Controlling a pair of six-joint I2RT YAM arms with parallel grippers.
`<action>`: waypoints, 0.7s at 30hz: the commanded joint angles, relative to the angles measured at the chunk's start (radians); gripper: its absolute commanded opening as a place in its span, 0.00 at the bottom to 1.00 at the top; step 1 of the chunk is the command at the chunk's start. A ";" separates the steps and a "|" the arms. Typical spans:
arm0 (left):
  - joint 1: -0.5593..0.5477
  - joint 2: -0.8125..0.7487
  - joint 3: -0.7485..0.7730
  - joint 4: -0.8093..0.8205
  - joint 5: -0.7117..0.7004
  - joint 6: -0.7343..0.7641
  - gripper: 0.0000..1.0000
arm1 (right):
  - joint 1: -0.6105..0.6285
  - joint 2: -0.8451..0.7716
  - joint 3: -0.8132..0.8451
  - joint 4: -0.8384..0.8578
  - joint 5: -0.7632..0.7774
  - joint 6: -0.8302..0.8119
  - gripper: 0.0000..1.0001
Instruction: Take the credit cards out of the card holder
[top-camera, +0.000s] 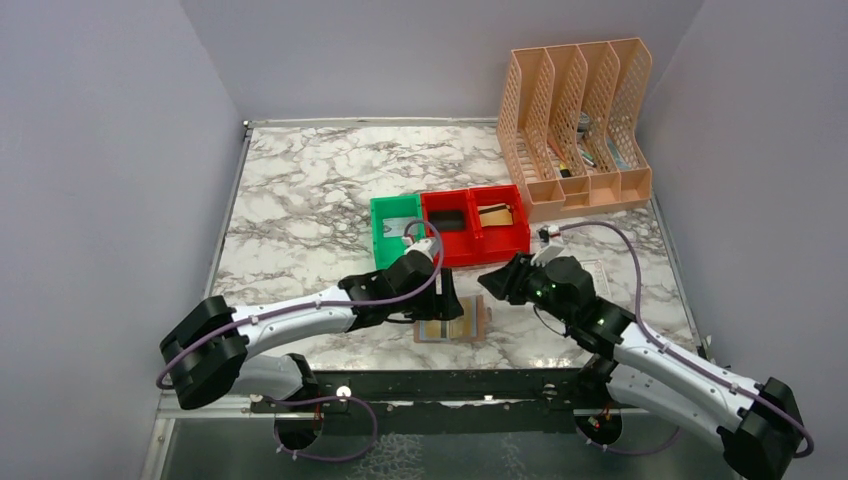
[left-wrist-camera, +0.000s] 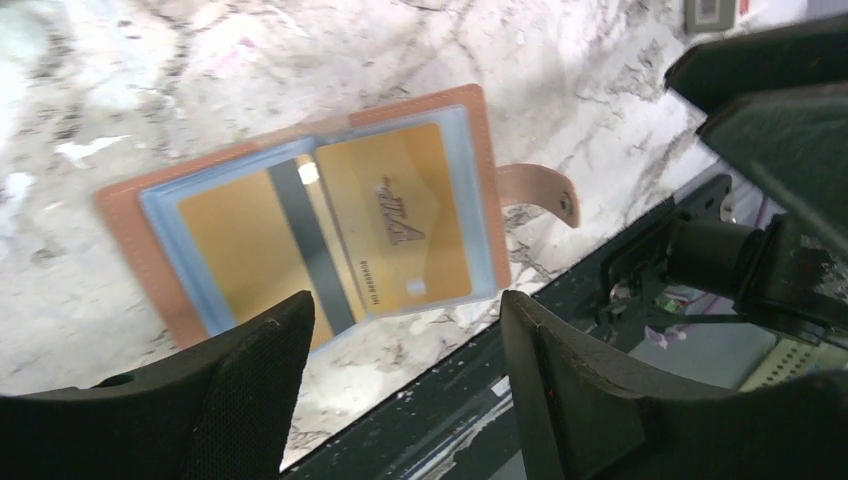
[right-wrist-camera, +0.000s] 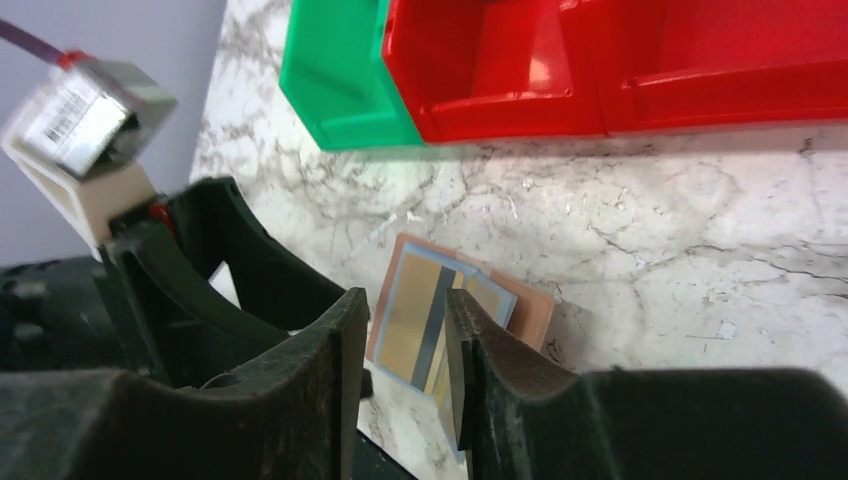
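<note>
The brown card holder (top-camera: 478, 322) lies open flat near the table's front edge, its light blue lining (left-wrist-camera: 480, 190) facing up. Two gold credit cards sit in its pockets: one with a logo (left-wrist-camera: 400, 220) on the right half, one with a grey stripe (left-wrist-camera: 235, 240) on the left half. A strap with a snap (left-wrist-camera: 545, 190) sticks out to the side. My left gripper (left-wrist-camera: 405, 335) hovers over the holder's far edge, open and holding nothing. My right gripper (right-wrist-camera: 405, 345) hangs just right of the holder (right-wrist-camera: 525, 310), open with a narrow gap and nothing between its fingers.
A green bin (top-camera: 396, 228) and two red bins (top-camera: 475, 222) stand right behind the holder. A peach file organizer (top-camera: 575, 125) is at the back right. The table's black front rail (top-camera: 430, 385) runs just below the holder. Both arms crowd close together above it.
</note>
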 joint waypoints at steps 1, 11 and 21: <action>0.022 -0.070 -0.040 -0.070 -0.098 -0.036 0.70 | 0.002 0.095 0.026 0.080 -0.182 -0.032 0.32; 0.056 -0.311 -0.158 -0.139 -0.170 -0.064 0.82 | 0.002 0.308 0.025 0.228 -0.374 0.010 0.26; 0.076 -0.475 -0.198 -0.193 -0.173 -0.029 0.99 | 0.039 0.481 0.012 0.193 -0.342 0.095 0.09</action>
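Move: Behind and below the right hand lies the open card holder, its middle about 8 cm back, 9 cm left and 10 cm down. The red tray stands some 11 cm ahead and 3 cm left of that hand, the green tray about 9 cm ahead and 20 cm left, both roughly 10 cm lower. From the left hand the holder's middle is some 3 cm back, barely 1 cm left and about 5 cm down. Dropping in towards the holder's right page, the right hand goes down, left and back, about 10 cm in all, tipping its fingers down and turning counter-clockwise while they narrow from a third open to nearly shut. The left hand, touching nothing, clears away leftward some 8 cm, rising a little late on, turns slightly counter-clockwise and spreads its fingers fully. ##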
